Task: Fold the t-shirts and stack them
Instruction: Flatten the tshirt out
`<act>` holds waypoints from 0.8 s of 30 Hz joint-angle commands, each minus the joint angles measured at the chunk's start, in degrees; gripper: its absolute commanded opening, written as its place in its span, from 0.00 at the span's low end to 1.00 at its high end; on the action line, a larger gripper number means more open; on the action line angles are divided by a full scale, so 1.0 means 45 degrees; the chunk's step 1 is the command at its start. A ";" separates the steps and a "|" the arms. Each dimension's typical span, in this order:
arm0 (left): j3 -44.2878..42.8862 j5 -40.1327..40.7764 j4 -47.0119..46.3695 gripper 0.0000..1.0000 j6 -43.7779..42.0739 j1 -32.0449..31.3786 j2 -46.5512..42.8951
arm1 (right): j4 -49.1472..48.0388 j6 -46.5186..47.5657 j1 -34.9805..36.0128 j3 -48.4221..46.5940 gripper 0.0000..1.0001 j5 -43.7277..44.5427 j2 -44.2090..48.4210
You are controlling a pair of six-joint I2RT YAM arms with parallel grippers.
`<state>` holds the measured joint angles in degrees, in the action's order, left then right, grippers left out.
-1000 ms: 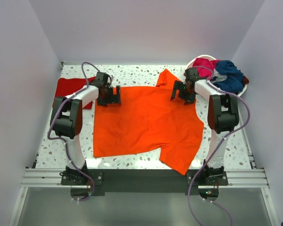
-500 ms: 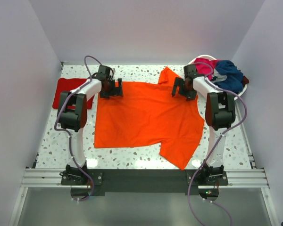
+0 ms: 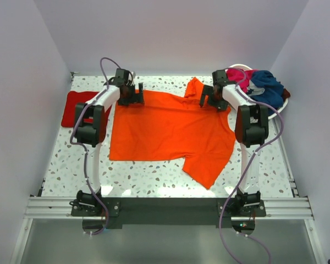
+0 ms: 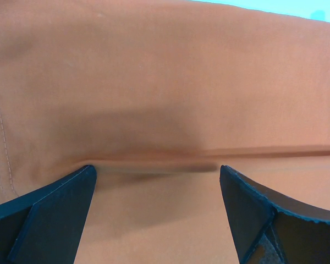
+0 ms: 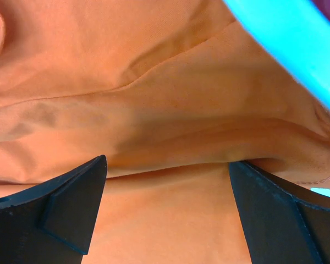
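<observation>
A large orange t-shirt (image 3: 170, 132) lies spread flat on the speckled table, one sleeve at the far edge and one toward the front right. My left gripper (image 3: 131, 98) sits over its far left edge and my right gripper (image 3: 213, 102) over its far right edge. Both are open, jaws wide. In the left wrist view a crease of orange cloth (image 4: 165, 88) runs between the fingertips (image 4: 49, 214). The right wrist view shows rumpled orange cloth (image 5: 154, 99) between the fingertips (image 5: 275, 214). A folded red t-shirt (image 3: 77, 107) lies at the far left.
A white basket (image 3: 235, 67) at the back right holds a magenta tee (image 3: 239, 77) and a navy tee (image 3: 267, 88). Walls close in the table on the left, back and right. A pale blue band (image 5: 286, 49) crosses the right wrist view's upper right.
Both grippers have moved toward the back of the table, and the orange t-shirt has slid back with them; its front hem now lies farther from the arm bases.
</observation>
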<state>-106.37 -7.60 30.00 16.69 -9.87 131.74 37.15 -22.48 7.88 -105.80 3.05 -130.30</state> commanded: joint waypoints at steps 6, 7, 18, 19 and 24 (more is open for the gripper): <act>-0.0094 -0.1242 -0.0319 1.00 -0.1440 0.0006 -0.1422 | -0.0207 0.0502 -0.0091 -0.0161 0.98 -0.1398 0.0341; -0.0016 -0.1203 -0.0319 1.00 -0.1520 -0.0014 -0.2043 | -0.0188 0.0542 -0.0091 -0.0219 0.98 -0.1748 0.0574; 0.8220 0.3677 0.0480 1.00 0.2108 -0.0326 -0.8412 | -0.0169 0.0230 -0.0071 0.0443 0.98 -0.2551 0.2450; 0.8865 0.4009 0.0540 1.00 0.2518 -0.0365 -0.9248 | -0.0169 0.0211 -0.0071 0.0599 0.98 -0.2591 0.2606; 1.1973 0.4950 0.0872 1.00 0.5096 -0.0346 -1.1324 | -0.0286 0.0249 -0.0071 0.1810 0.98 -0.3001 0.3718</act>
<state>-57.34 8.93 31.55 29.61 -11.40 84.82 36.29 -21.39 7.75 -100.01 -7.60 -118.67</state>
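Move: Both open hands have their fingertips down on the orange t-shirt's far part. Its near left corner lies about 33 cm back and 9 cm left of the left hand; the red folded t-shirt is some 5 cm back and 20 cm left of that hand. From the right hand the orange t-shirt's middle is roughly 14 cm back and 20 cm left, and the basket about 6 cm ahead and 19 cm right, all close to table height. Both hands lift off the orange t-shirt with fingers still wide open. The left rises about 10 cm, then sweeps some 20 cm back and a bit left over the shirt's left side, sinking again towards its near left corner while the wrist turns counter-clockwise. The right starts with a slight slide left, then climbs about 7 cm and tilts its left side up a little. ##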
